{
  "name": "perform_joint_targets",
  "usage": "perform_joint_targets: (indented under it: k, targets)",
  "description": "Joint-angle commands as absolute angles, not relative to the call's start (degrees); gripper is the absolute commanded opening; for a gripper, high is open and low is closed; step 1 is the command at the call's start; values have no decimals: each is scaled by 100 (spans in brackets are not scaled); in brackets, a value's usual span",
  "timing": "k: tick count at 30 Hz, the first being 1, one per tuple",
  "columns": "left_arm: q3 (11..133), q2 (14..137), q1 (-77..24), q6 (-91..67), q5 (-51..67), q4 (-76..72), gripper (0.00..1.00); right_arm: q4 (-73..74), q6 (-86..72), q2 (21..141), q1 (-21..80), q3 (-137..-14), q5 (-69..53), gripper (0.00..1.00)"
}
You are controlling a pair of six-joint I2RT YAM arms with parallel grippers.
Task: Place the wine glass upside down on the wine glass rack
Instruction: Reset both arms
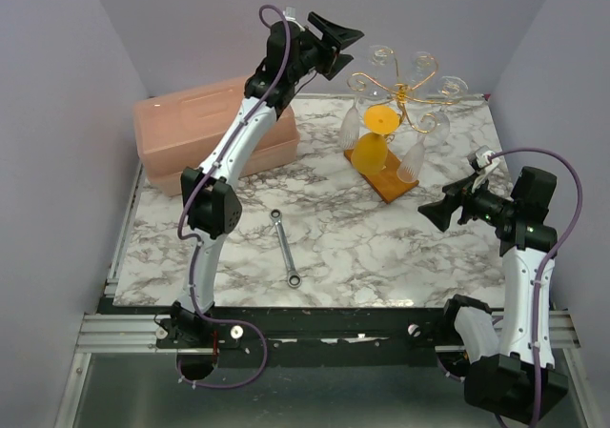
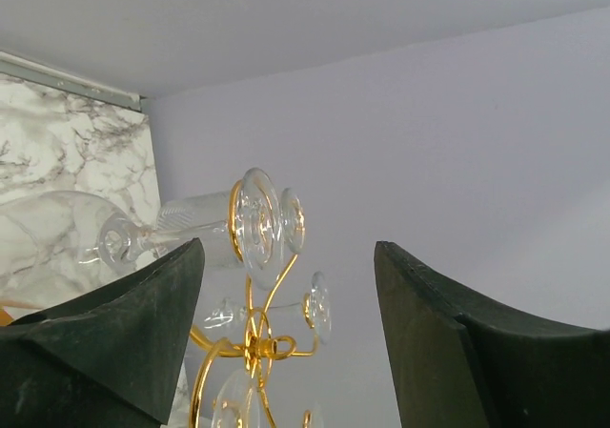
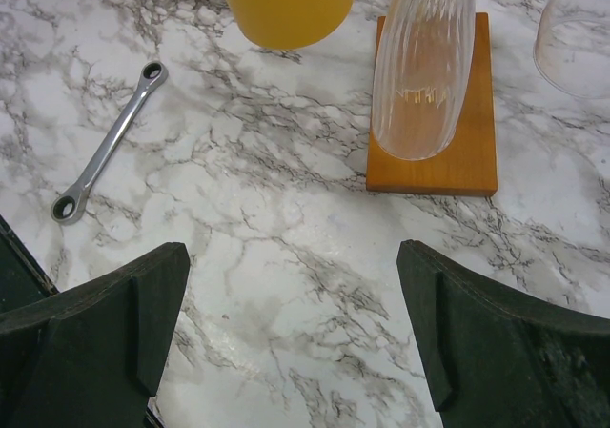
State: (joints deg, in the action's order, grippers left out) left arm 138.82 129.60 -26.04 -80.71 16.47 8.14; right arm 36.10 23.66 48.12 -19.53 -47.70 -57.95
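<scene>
The gold wire wine glass rack [image 1: 405, 92] stands at the back right on its orange-brown base [image 1: 393, 182]. Several wine glasses hang upside down from its curled arms. Among them are a clear wine glass [image 1: 352, 123] on the near right arm and an orange one [image 1: 374, 147]. My left gripper [image 1: 343, 35] hovers open just left of the rack top, holding nothing. In the left wrist view the rack [image 2: 253, 344] and a clear glass foot [image 2: 257, 220] show beyond the spread fingers [image 2: 124, 337]. My right gripper [image 1: 431, 211] is open over bare marble right of the base [image 3: 467, 156].
A pink lidded box [image 1: 214, 132] lies at the back left beneath the left arm. A metal wrench [image 1: 285, 247] rests on the marble table [image 1: 362, 256] near the middle, also seen in the right wrist view [image 3: 105, 152]. Purple walls close in on three sides.
</scene>
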Motion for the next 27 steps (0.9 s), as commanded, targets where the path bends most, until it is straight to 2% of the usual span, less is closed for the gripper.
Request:
perform_joint_targets:
  k: [1,5,14,19,22,27]
  targets:
    - [13532,12313,-2391,-7558,1566,905,74,3647,2452,4720,-1980,-4729,-5856,100]
    - [12825,11724,-2159,-6960,1751,855,76,3600,2435,4681,-1982,-4713,-5804,100]
    - [9540,9375,-1506,-5416,2304,-136,87,3445,2290,4530,-2066,-4677,-5404,100]
    - [8354,8202,-1141,-4436,2605,-9,92,3528,2050,4427,-2211,-4708,-5115,100]
    - [7401,7446,-776,-4269,2814,-141,98,3821,2046,4433,-2234,-4850,-4733,100]
    - [6034,6350,220,-4575,3691,-537,99,4080,1886,4718,-2351,-5229,-3913,100]
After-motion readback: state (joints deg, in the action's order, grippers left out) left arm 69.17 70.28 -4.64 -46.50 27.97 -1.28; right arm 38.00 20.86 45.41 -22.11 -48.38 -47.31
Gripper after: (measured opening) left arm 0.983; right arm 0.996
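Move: The wine glass just hung on the rack's far-left hook is about 6 cm to the right of the left gripper and 1 cm back, its middle some 8 cm lower. From that gripper the rack's hub lies roughly 12 cm back and 12 cm right, the yellow glass 18 cm back and 8 cm right, the pink box 32 cm left, 5 cm back and far below. From the right gripper the hung glass is about 28 cm ahead, 17 cm left and 10 cm higher. Draw the empty left gripper away from the rack, first straight left off the hung glass, then left and back towards the pink box, about 28 cm in all and nearly level. Spread its fingers fully on the way and roll it some 35 degrees. Late on, ease the open right gripper a few centimetres right, swinging it slightly clockwise. ##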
